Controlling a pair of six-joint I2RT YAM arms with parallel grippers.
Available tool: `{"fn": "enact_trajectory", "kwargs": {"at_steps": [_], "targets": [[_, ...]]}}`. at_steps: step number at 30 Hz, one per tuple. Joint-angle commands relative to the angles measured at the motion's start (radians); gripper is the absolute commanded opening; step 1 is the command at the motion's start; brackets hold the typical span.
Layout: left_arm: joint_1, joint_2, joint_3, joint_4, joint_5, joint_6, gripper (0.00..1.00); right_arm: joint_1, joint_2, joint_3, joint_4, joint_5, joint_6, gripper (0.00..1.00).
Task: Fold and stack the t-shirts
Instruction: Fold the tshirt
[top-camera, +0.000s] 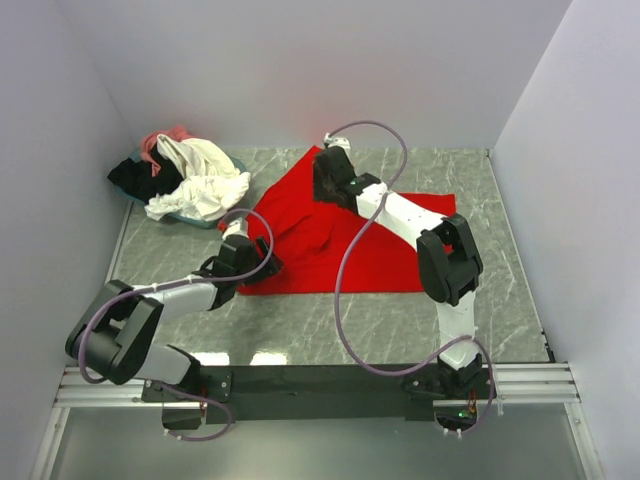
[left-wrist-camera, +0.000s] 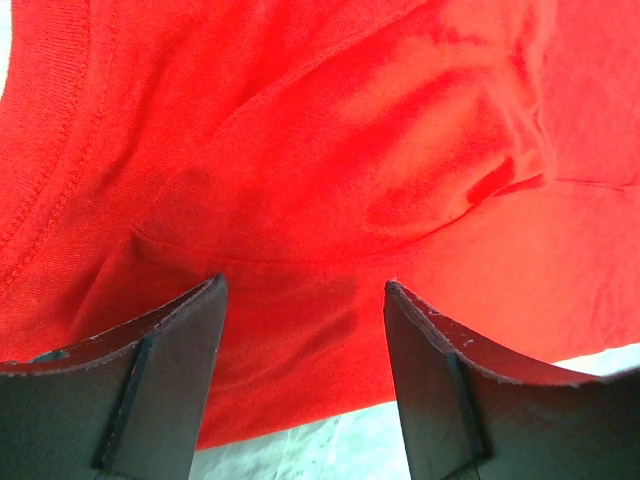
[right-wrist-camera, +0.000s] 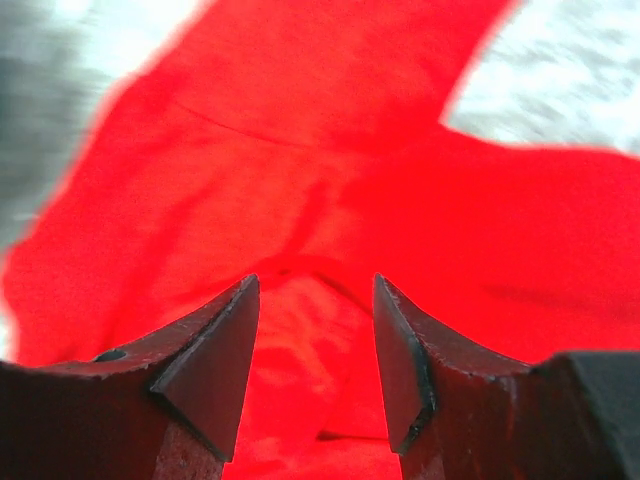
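Note:
The bright red t-shirt (top-camera: 390, 255) lies spread and partly rumpled on the marble table. My left gripper (top-camera: 262, 262) is open at the shirt's near left edge. In the left wrist view the red cloth (left-wrist-camera: 330, 150) fills the frame ahead of the open left gripper (left-wrist-camera: 305, 290), with bare table showing below the hem. My right gripper (top-camera: 325, 185) is open, well above the shirt's far left part. In the right wrist view a raised fold of the red shirt (right-wrist-camera: 330, 130) runs between the spread jaws of the right gripper (right-wrist-camera: 315, 285). The cream-white (top-camera: 205, 180), black (top-camera: 135, 178) and pink (top-camera: 165, 138) shirts lie heaped at the back left.
The heap of shirts sits in a teal-rimmed tray (top-camera: 186, 218) against the left wall. White walls close the table on three sides. A metal rail (top-camera: 320, 372) with both arm bases runs along the near edge. Purple cables loop over the table.

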Motion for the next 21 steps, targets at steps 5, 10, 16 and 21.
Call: {"fn": "enact_trajectory", "kwargs": {"at_steps": [5, 10, 16, 21], "targets": [[-0.027, -0.100, 0.002, -0.151, -0.106, 0.032, 0.71, 0.038, 0.033, 0.187, -0.012, -0.212, -0.043, 0.57], [-0.055, -0.162, 0.013, -0.195, -0.138, 0.027, 0.71, 0.038, 0.130, 0.285, -0.026, -0.285, -0.034, 0.58], [-0.101, -0.208, 0.059, -0.235, -0.178, 0.027, 0.71, 0.036, 0.194, 0.331, -0.038, -0.302, -0.032, 0.58], [-0.142, -0.193, 0.074, -0.219, -0.192, 0.018, 0.71, 0.036, 0.194, 0.272, -0.026, -0.288, -0.008, 0.58]]}}
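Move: The right hand, empty and open some 12 cm above the red t-shirt, has the shirt's left corner about 17 cm to its left and roughly level with it. The shirt's far sleeve lies about 15 cm ahead and 3 cm to the right; the laundry basket some 31 cm left and 6 cm ahead. For the left hand, low over the cloth, the left corner is about 16 cm ahead and 6 cm left, the shirt's near edge some 7 cm straight back. Leftward in a quick hop of about 9 cm over the t-shirt, the right hand goes towards its left corner, first rising some 6 cm, then dropping to slightly below its starting height while turning about 15 degrees counter-clockwise, fingers staying open. The left hand, also open, eases back about 2 cm towards the near edge and lifts about 3 cm above the cloth. ##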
